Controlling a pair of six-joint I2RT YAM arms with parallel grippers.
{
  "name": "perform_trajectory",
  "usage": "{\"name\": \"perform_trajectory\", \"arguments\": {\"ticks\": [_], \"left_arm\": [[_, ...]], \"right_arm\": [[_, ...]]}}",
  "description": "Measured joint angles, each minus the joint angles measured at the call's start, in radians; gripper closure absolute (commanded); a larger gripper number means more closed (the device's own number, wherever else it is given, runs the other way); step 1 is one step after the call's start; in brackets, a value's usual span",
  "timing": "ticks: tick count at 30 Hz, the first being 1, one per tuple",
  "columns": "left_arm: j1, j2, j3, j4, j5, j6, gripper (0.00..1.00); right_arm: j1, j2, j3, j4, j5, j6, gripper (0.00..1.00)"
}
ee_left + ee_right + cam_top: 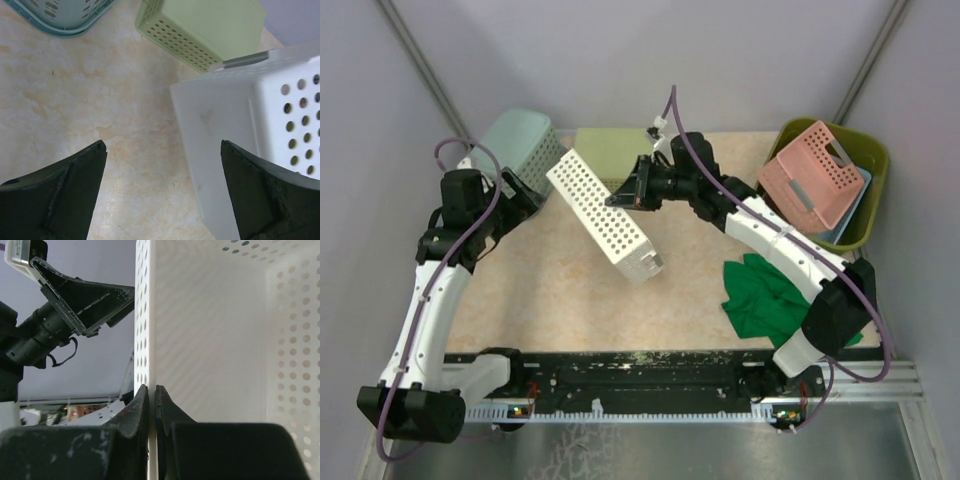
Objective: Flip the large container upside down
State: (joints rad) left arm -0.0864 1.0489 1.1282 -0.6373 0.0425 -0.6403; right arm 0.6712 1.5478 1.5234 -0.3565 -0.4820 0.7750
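Observation:
The large container (878, 165) is the white perforated basket mid-table; a dark olive-green tub is at the back right, open side up, with a pink basket (810, 175) and a pale blue one (852, 215) inside it. My right gripper holds the large container. My right gripper (618, 197) is mid-table, shut on the side wall of the white perforated basket (605, 215) that hangs tilted. In the right wrist view both fingers (151, 390) pinch that thin wall (210, 330). My left gripper (164, 150) stands open over the bare table, the white basket (225, 125) just to its right.
A teal basket (525, 140) stands at the back left beside my left gripper (532, 195). A pale yellow-green perforated basket (610, 150) lies behind the white one. A green cloth (765, 295) lies at the front right under the right arm.

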Motion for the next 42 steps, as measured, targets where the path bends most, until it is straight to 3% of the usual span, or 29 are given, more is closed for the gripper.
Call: {"name": "perform_trajectory", "arguments": {"ticks": [6,17,23,27,28,31,35,39,42], "left_arm": [[0.000,-0.036,0.000,0.003,-0.032,-0.018,0.00],[0.000,-0.137,-0.075,0.106,0.009,-0.037,0.00],[0.000,-0.143,-0.077,0.140,0.051,-0.010,0.00],[0.000,-0.154,-0.079,0.156,0.083,0.004,0.00],[0.000,-0.154,-0.080,0.163,0.094,0.009,0.00],[0.000,-0.154,-0.091,0.178,0.126,0.019,0.00],[0.000,-0.154,-0.117,0.196,0.159,0.021,0.00],[0.000,-0.146,-0.122,0.205,0.184,0.027,0.00],[0.000,-0.145,-0.123,0.214,0.194,0.032,0.00]], "right_arm": [[0.000,0.000,-0.246,0.401,-0.092,0.278,1.00],[-0.005,0.098,-0.650,1.193,-0.085,0.814,1.00],[-0.027,0.157,-0.841,1.415,-0.046,0.973,1.00],[-0.082,0.067,-0.942,1.414,-0.006,0.978,1.00],[-0.092,0.045,-0.956,1.402,-0.001,0.971,0.96],[-0.119,-0.049,-0.973,1.271,0.020,0.901,0.68],[-0.122,-0.184,-0.928,0.973,0.069,0.721,0.35],[-0.122,-0.281,-0.831,0.671,0.151,0.516,0.21],[-0.122,-0.304,-0.745,0.460,0.223,0.367,0.19]]}}
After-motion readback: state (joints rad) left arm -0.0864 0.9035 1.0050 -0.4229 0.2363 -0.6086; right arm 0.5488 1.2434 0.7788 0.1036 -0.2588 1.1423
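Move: The right hand already pinches the white container's long rim, with the container hanging aslant to its left; the bare table for it lies about 5 cm to this hand's left, 3 cm nearer the base and roughly 28 cm below. Beyond that spot stands the green container, some 25 cm ahead of the hand and 2 cm left; the blue container is about 24 cm ahead and 25 cm left. From the left hand the spot is roughly 18 cm right, 2 cm back and 22 cm below. Keeping its pinch on the rim, the right hand lowers the white container about 11 cm towards the bare table while its left side rolls up and its fingers tip down, some 35 degrees each, and it swings back to the right late in the descent; once down it opens wide, lets go of the rim and draws off to the right as the wrist unwinds most of that turn. The left hand, open and holding nothing, rises about 4 cm, tilts its fingers up some 15 degrees and drifts a little right. ##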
